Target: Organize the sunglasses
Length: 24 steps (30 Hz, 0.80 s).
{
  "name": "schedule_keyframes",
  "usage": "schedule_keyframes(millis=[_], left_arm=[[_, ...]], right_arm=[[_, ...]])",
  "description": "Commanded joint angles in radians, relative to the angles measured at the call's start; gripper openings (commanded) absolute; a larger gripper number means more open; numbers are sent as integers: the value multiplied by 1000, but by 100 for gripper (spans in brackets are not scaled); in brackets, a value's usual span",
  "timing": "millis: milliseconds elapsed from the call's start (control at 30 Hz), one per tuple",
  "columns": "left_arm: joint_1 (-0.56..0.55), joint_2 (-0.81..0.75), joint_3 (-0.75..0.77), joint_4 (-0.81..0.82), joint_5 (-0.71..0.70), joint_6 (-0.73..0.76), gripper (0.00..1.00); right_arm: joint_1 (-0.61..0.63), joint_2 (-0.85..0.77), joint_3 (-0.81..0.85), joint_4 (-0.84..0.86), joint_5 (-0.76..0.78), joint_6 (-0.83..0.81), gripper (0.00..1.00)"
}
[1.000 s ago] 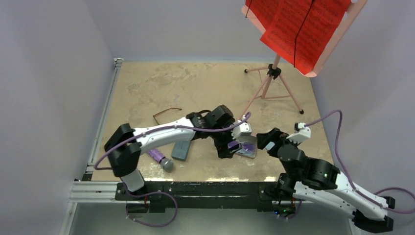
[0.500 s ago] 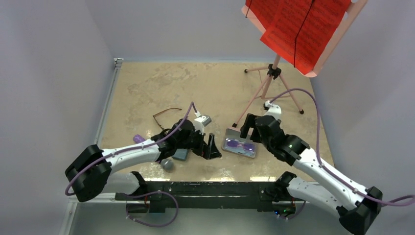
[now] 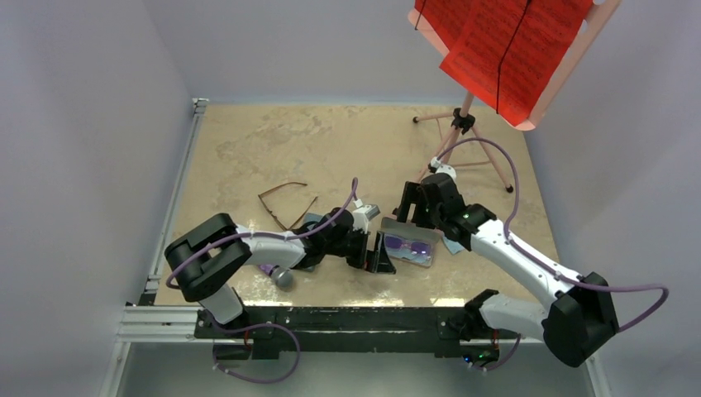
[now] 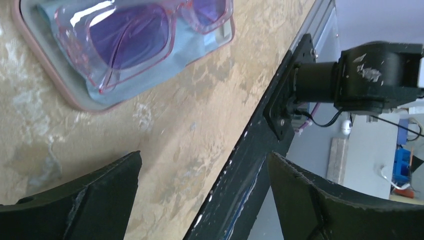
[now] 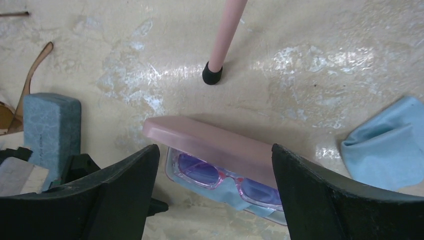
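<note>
The translucent pink-purple sunglasses [image 4: 140, 37] [image 5: 220, 176] lie on a light blue cloth inside an open pink case [image 3: 409, 248]. The case's raised lid [image 5: 220, 142] faces the back of the table. My right gripper [image 5: 215, 150] [image 3: 411, 207] stands open behind the case, one finger on each side of the lid and neither touching it. My left gripper [image 4: 204, 160] [image 3: 380, 252] is open at the case's left end, low over the table, holding nothing. The dark brown sunglasses [image 3: 285, 207] lie unfolded on the table to the left.
A blue-grey case [image 5: 50, 125] [image 3: 312, 220] sits beside my left arm. A purple microphone with a grey head [image 3: 277, 273] lies near the front edge. A loose light blue cloth [image 5: 387, 145] is right of the pink case. A pink music stand's tripod [image 3: 463, 153] stands behind, one foot [image 5: 212, 75] near the lid.
My right arm swung from the right to behind the pink case, its jaws narrowing slightly. My left gripper pulled back left from the case, then returned to its left end.
</note>
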Motion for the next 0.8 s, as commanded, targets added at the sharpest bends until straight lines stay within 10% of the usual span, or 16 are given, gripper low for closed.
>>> schedule_keyframes(millis=[0,767], left_arm=[[-9,21,70,71,-68,-18,100],[-9,132,75,189,-85,-78,100]], right_arm=[[-8,27,-8,48,-91,7,85],[54,-19,-232,205,-286,101,69]])
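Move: The open pink case, purple sunglasses in its base, lies about 8 cm right of the left hand, 4 cm ahead and 4 cm lower. Its raised lid is roughly 7 cm below the right hand, some 2 cm back and 1 cm left. From the right hand, a tripod foot stands about 4 cm ahead and 5 cm left; the blue cloth lies 11 cm right, 5 cm back. The grey case is about 19 cm left and 3 cm ahead of the left hand. Straddling the pink case's lid with its partly closing fingers, the right hand comes down about 7 cm and back 5 cm, drifting slightly left, with one finger behind the lid and the other over the open side. The fingers tip some 10 degrees steeper. The left hand, wide open, edges about 3 cm forward and 2.5 cm right up against the base's front edge. ##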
